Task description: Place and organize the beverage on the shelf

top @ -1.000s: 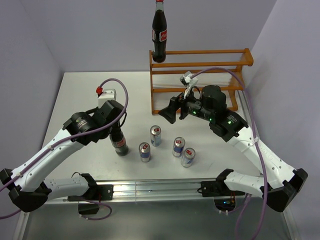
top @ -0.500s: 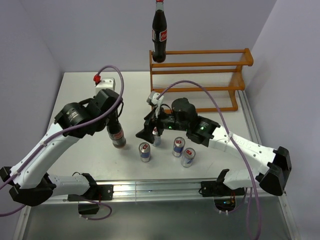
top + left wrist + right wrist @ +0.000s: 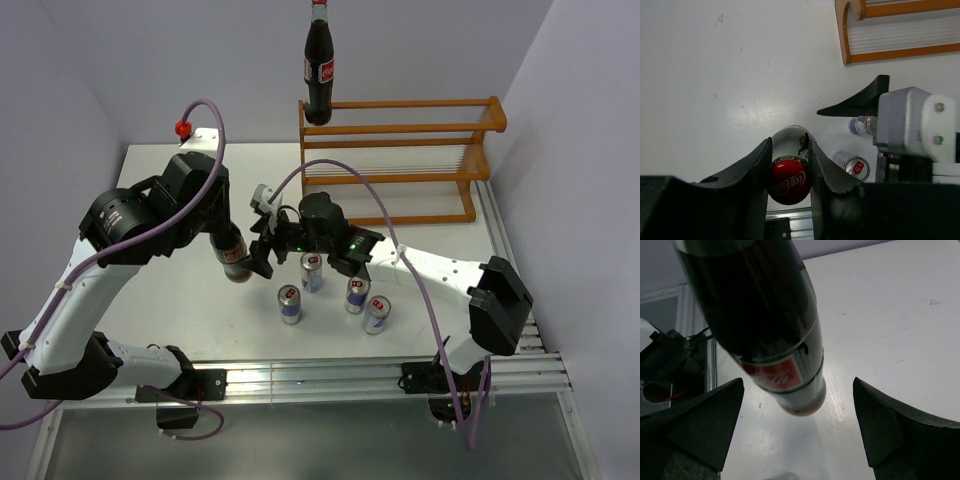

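My left gripper (image 3: 224, 240) is shut on the neck of a dark cola bottle (image 3: 234, 264) just under its red cap (image 3: 788, 179), and the bottle hangs tilted above the table. Either side of the bottle's base (image 3: 801, 395), my right gripper (image 3: 799, 385) stands open without touching it; in the top view the right gripper (image 3: 259, 250) is just right of the bottle. A second cola bottle (image 3: 319, 70) stands on the left end of the orange-brown shelf (image 3: 400, 145). Several blue-and-silver cans (image 3: 312, 271) stand upright on the table in front of the shelf.
The cans (image 3: 856, 167) sit directly below my right forearm. A metal rail (image 3: 320, 378) runs along the near table edge. Walls close in behind and on both sides. Purple cables (image 3: 215, 130) loop over both arms.
My right arm swung left from the shelf to the held bottle, its jaws staying open. My left arm raised the bottle off the table and shifted it slightly back.
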`<action>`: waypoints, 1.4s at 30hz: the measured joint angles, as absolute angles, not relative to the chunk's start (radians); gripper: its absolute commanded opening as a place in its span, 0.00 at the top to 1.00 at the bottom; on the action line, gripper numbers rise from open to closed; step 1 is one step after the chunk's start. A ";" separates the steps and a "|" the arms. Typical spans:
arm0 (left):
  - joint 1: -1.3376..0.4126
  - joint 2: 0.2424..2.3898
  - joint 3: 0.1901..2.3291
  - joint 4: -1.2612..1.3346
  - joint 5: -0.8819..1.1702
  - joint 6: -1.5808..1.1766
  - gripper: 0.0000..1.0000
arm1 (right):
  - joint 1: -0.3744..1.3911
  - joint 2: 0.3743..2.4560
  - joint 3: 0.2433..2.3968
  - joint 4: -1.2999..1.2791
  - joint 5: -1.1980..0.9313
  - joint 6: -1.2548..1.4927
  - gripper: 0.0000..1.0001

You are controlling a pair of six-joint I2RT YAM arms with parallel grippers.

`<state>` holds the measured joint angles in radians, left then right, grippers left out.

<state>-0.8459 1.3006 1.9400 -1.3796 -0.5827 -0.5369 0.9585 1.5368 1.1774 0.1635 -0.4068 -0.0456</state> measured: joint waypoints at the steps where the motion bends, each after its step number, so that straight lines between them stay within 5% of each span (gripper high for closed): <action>1: -0.846 1.307 1.953 -1.384 -0.579 -0.533 1.00 | 0.963 1.551 1.183 0.183 -0.404 -0.050 0.04; 8: -0.846 1.330 2.016 -1.420 -0.549 -0.509 1.00 | 1.003 1.604 1.215 0.300 -0.386 -0.058 0.06; 11: -0.846 1.335 2.032 -1.423 -0.540 -0.505 1.00 | 1.013 1.621 1.233 0.331 -0.392 -0.059 0.15; 17: -0.846 1.340 2.054 -1.430 -0.528 -0.487 1.00 | 1.026 1.637 1.246 0.363 -0.418 -0.061 1.00; 20: -0.846 1.340 2.063 -1.431 -0.529 -0.483 0.79 | 1.026 1.637 1.245 0.379 -0.421 -0.056 1.00; 21: -0.846 1.340 2.067 -1.430 -0.532 -0.482 0.58 | 1.026 1.637 1.243 0.391 -0.420 -0.052 1.00; 24: -0.846 1.339 2.078 -1.398 -0.553 -0.478 0.33 | 1.027 1.637 1.229 0.422 -0.425 -0.030 1.00; 36: -0.846 1.171 1.964 -1.168 -0.698 -0.489 0.00 | 1.032 1.636 1.158 0.472 -0.424 0.092 1.00; 42: -0.846 0.964 1.658 -0.992 -0.828 -0.494 0.01 | 1.033 1.586 1.158 0.445 -0.343 0.089 1.00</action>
<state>-0.8459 0.9638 1.6581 -0.9916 -0.8280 -0.4938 1.0328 1.5856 1.1580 0.4454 -0.3428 0.0895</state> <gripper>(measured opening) 0.993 0.714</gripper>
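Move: The cola bottle hangs upright from the left hand's closed fingers, its middle about 11 cm straight below that hand. From the open right hand, the bottle's middle is about 5 cm to the left, 1 cm back and some 2 cm below. The front can stands about 8 cm to the right hand's right and 6 cm back, and the rear can 13 cm to its right and 3 cm ahead; both are roughly 20 cm below it. Leftward by nearly 5 cm and rising about 3 cm, the right hand brings its open fingers around the bottle and closes on the body just above the label. Only then does the left hand open wide and let go of the top, moving up, then left, about 6 cm away and tilting its fingers upward. The right hand keeps its grip, dips some 3 cm and rises again. ##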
